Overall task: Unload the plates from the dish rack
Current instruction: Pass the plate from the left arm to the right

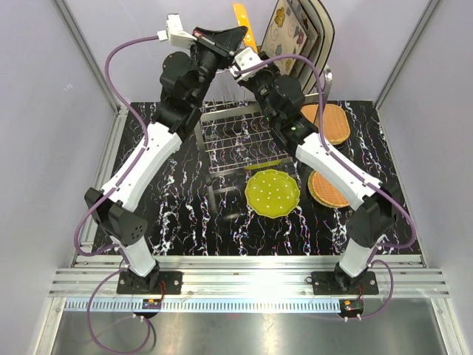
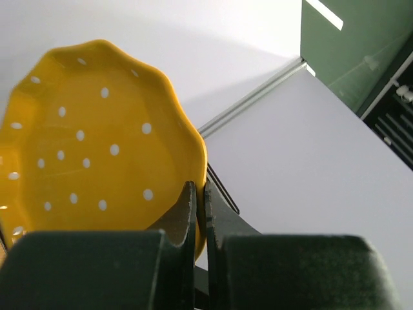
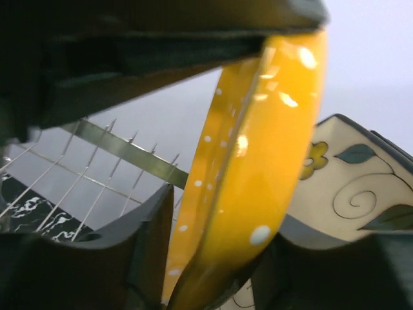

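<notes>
An orange scalloped plate [image 1: 243, 21] with white dots is held on edge high above the dish rack [image 1: 236, 137]. My left gripper [image 1: 235, 34] is shut on its rim; in the left wrist view the plate [image 2: 90, 135] fills the left side, with the rim pinched in the gripper [image 2: 199, 194]. My right gripper [image 1: 248, 56] comes from the right, and in its wrist view its fingers are on either side of the same plate [image 3: 258, 148], the gripper [image 3: 222, 226] closing on it. Two large square cream flowered plates [image 1: 294, 33] stand at the back of the rack.
A yellow-green scalloped plate [image 1: 272, 194] lies flat on the dark marbled table in front of the rack. Two tan woven plates [image 1: 329, 122] [image 1: 327, 190] lie to its right. The rack's thin prongs [image 3: 122, 148] stand below the held plate. Both arms cross over the rack.
</notes>
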You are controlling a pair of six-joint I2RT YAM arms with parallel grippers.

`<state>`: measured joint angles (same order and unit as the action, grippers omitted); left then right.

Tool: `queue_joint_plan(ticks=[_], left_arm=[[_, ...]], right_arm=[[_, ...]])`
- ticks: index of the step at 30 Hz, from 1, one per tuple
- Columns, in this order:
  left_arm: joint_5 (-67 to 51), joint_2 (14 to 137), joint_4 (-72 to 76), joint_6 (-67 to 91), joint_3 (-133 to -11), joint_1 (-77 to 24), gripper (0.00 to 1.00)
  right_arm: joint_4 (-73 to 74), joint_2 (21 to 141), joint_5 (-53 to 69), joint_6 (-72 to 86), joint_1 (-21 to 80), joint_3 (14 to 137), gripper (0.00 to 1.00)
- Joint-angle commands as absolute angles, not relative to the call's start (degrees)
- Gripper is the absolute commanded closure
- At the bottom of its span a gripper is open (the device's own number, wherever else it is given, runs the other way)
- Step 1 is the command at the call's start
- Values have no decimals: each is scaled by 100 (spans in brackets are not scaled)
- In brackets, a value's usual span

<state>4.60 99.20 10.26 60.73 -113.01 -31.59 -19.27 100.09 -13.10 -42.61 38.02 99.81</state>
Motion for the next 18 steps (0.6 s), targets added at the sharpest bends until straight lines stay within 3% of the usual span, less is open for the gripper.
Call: queue_joint_plan(ticks=[1,6,11,17,18], left_arm=[[738,9237,2575,6249,-11374,-3155,100],[826,9106,2645,6302,-11163,-3155,100],[861,8974,2777,6328,-10987,-3155,100],[879,8745,2918,6521,-10600,-3155,99],[896,8658,2953,6556,-10460,-3155,95]], right_arm=[[-2522,10046,-1600,-4473,3858,10424,55],[-2628,10081,-1600,-4526,3850,10512,84],[-2435,10029,-1433,-4282,3771,10792,100],[-1486,10099,-1082,-3297,3533,11759,100],[-1346,10107,-1029,-3218,3490,11855,100]])
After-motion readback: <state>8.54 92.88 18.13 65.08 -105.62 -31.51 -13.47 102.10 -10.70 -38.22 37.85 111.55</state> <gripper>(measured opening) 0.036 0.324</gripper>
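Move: The orange plate stands on edge in the air, already pinched at its upper rim by the left hand, its middle about 6 cm ahead of that hand and some 4 cm below. From the right hand, whose half-closed fingers straddle the lower near rim, that middle lies about 5 cm ahead, 2 cm left and 5 cm up; the flower plate is some 7 cm ahead, 8 cm right and level, the green plate on the table some 20 cm back, 6 cm right and 48 cm below. The right fingers close further on the orange plate's lower near rim and clamp it, while the right hand rises about 5 cm, drifting briefly right and then back left with only a slight turn of the wrist. The left hand keeps its fingers shut on the upper rim and, after a short start leftward, draws the plate left, up and back by about 3 cm each way, away from the flower plate, its wrist rolling some 10 degrees so that its left side sinks. ##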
